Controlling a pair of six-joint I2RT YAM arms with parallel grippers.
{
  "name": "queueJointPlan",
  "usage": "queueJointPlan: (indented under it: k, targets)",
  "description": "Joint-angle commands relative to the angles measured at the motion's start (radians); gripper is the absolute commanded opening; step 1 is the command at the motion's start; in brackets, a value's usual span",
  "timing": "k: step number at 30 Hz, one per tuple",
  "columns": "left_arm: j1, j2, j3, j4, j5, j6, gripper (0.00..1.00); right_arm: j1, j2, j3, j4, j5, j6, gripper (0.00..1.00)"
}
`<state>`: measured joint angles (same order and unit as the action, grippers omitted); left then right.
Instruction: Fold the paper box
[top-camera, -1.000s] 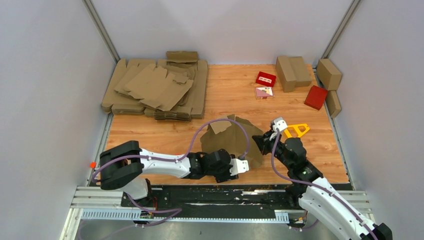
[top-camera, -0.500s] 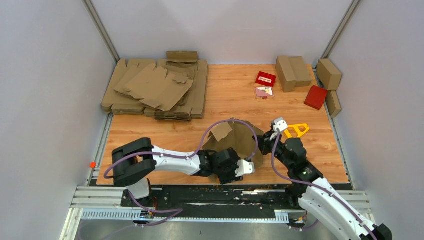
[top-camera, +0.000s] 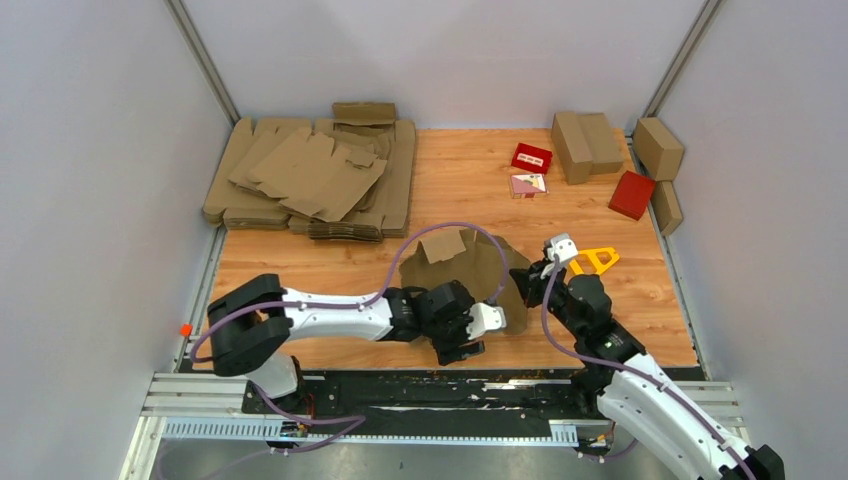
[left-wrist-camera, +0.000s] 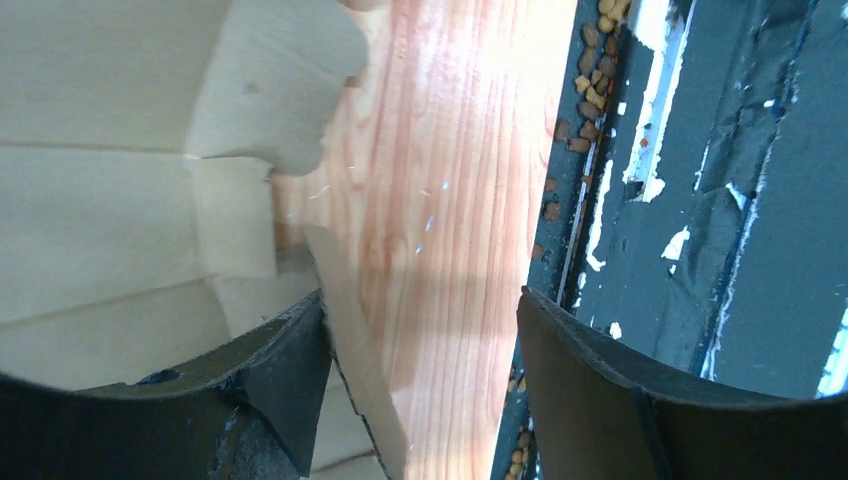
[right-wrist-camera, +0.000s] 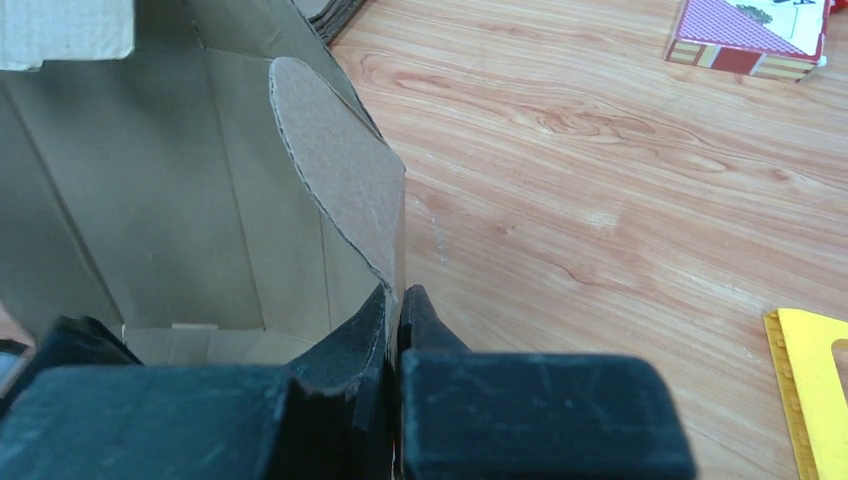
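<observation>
The paper box (top-camera: 465, 262) is a brown cardboard piece, partly raised, standing in the middle of the table near the front. My right gripper (top-camera: 527, 284) is at its right side, shut on a rounded flap (right-wrist-camera: 340, 180) of the box (right-wrist-camera: 150, 200); in the right wrist view the gripper (right-wrist-camera: 398, 310) pinches the flap's lower edge. My left gripper (top-camera: 472, 335) is low at the box's near edge and open. In the left wrist view, the gripper (left-wrist-camera: 420, 350) has a thin flap edge (left-wrist-camera: 360, 370) in its gap, close by the left finger (left-wrist-camera: 280, 370), with box panels (left-wrist-camera: 100, 200) to the left.
A pile of flat cardboard sheets (top-camera: 310, 175) fills the back left. Folded cartons (top-camera: 585, 145) and red boxes (top-camera: 631, 194) stand at the back right. A yellow triangular frame (top-camera: 595, 260) lies beside the right gripper. The black front rail (left-wrist-camera: 700, 200) runs just past the table edge.
My left gripper has opened wider and shifted slightly left along the box's near edge. The box's near panel has settled lower. The right gripper keeps its grip on the flap.
</observation>
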<state>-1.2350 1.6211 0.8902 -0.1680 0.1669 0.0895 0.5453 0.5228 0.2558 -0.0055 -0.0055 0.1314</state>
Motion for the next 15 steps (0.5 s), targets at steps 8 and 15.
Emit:
queueJointPlan:
  k: [8, 15]
  targets:
    - [0.111, -0.117, -0.049, 0.007, 0.035, -0.072, 0.73, -0.01, 0.093, 0.08, 0.108, 0.089, -0.002, 0.0]
    - [0.164, -0.245, -0.13, 0.106, 0.079, -0.138, 0.67, -0.011, 0.115, 0.06, 0.164, 0.072, -0.014, 0.0]
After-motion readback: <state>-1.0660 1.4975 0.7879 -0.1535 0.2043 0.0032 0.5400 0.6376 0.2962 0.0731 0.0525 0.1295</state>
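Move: The box stands open ahead of the left hand, its small near-side tab about 7 cm forward, 3 cm left and 3 cm below; the box's far flap is some 17 cm ahead, 5 cm left and 5 cm higher. From the right hand, already gripping the rounded side flap, that tab is about 6 cm back, 11 cm left and 11 cm lower; the yellow bracket lies 5 cm ahead, 14 cm right and 13 cm below. Keeping its pinch on the rounded side flap, the right hand carries it forward about 2 cm. The left hand, still open, comes free of the cardboard edge between its fingers by rising some 4 cm while easing forward, then sinks about 3 cm as it goes on forward and left, turning some 10 degrees counter-clockwise, and brings its forward finger close to the near-side tab. ##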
